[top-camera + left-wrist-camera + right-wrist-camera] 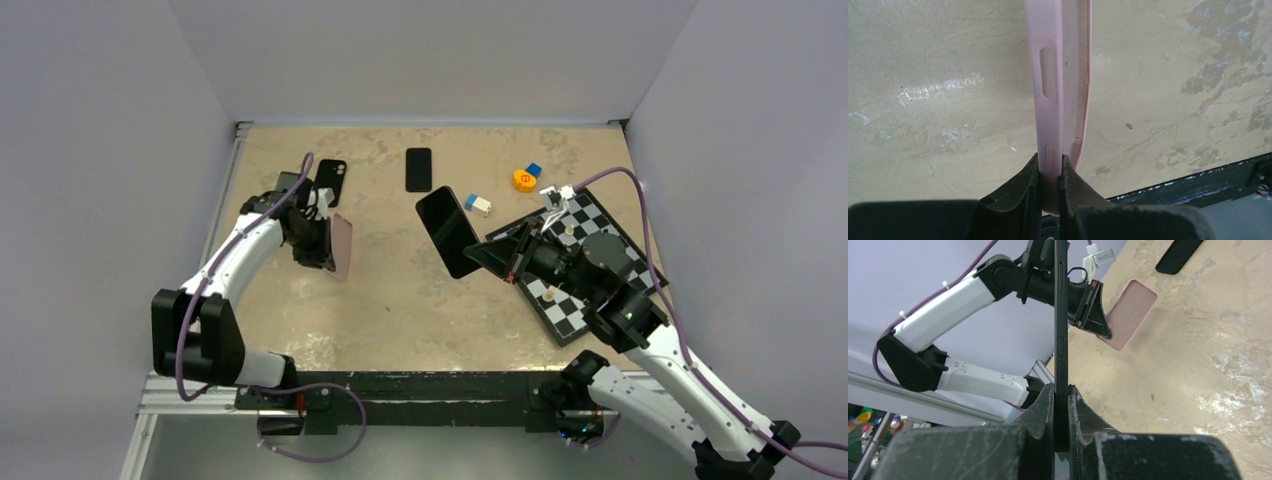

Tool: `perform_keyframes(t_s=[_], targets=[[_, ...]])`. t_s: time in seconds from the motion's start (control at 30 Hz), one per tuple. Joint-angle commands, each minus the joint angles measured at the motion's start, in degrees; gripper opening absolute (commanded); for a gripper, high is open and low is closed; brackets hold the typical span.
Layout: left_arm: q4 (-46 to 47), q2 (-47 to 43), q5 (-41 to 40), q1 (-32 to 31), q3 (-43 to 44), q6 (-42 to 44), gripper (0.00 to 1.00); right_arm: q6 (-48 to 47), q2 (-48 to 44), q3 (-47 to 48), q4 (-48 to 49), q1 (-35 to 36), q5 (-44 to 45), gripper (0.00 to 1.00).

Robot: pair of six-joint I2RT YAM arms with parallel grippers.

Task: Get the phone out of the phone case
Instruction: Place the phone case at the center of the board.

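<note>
My left gripper [322,238] is shut on the edge of the pink phone case [341,246], holding it above the table at the left. In the left wrist view the phone case [1058,80] stands edge-on, empty, between my left gripper [1050,170] jaws. My right gripper [482,252] is shut on the black phone [447,230], held in the air near the table's middle, apart from the case. The right wrist view shows the phone [1061,315] edge-on in my right gripper [1061,392], with the pink phone case [1129,314] beyond it.
Another black phone [418,169] and a black case [330,181] lie at the back of the table. A checkered board [585,262] sits under the right arm. Small blocks [478,204] and an orange disc [524,180] lie at the back right.
</note>
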Motion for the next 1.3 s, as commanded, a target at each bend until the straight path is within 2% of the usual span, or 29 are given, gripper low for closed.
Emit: perform_keyframes(t_s=[0.0,0.2,0.33,0.47,0.63,0.77,1.13,1.27], targets=[[-1.6,3.5,5.7,4.5,5.2,6.3,0.00,-2.9,-1.6,0.0,2.5,-0.1,-1.5,0.00],[-2.0,11.5,10.9,14.2,8.9,9.1,0.00,-1.4,-3.0,-3.0,5.2,-0.3,-2.9,0.00],[-4.7,19.2,13.7,14.7,13.9,11.4,0.00,-2.2,-2.9,-2.7,4.9,-0.4,-2.3,0.00],[-3.9,21.3,15.5,15.5,16.7,10.3,0.00,-1.6,-1.8,-2.7,5.7,-0.6,-3.0,0.00],[-5.8,26.2,14.1,15.8,19.3,9.8,0.00,-0.9,-1.2,-3.0,6.1,-0.7,-2.5,0.00],[-7.1,28.3,9.9,15.8,19.7,9.8,0.00,-0.1,0.0,-2.7,7.8,-0.8,-2.7,0.00],[-5.6,29.4,5.7,16.1,19.3,7.7,0.26,2.2,5.2,-1.6,10.9,-1.4,-1.0,0.00],[-5.0,28.5,1.8,16.0,17.9,6.3,0.47,3.8,9.3,-1.2,12.4,-2.0,2.6,0.00]])
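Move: The pink phone case, already in the left hand's fingers, is bound for a clear patch of table whose middle lies some 11 cm ahead of that hand, 4 cm to its left and 7 cm down. The black phone case lies about 27 cm ahead and 3 cm left, end to end with that patch; the black phone on the table is roughly 31 cm ahead and 22 cm right. From the right hand the patch is about 19 cm ahead, 36 cm left and 31 cm lower. Forward and left first, about 7 cm each way in all, with most of the 5 to 6 cm descent coming after, the left hand brings the pink case down behind the black phone case, tipping its fingers some 15 degrees towards straight down, then opens them at the case's near left edge. The right hand keeps its grip on the other phone and sinks about 4 cm, finally easing forward. ##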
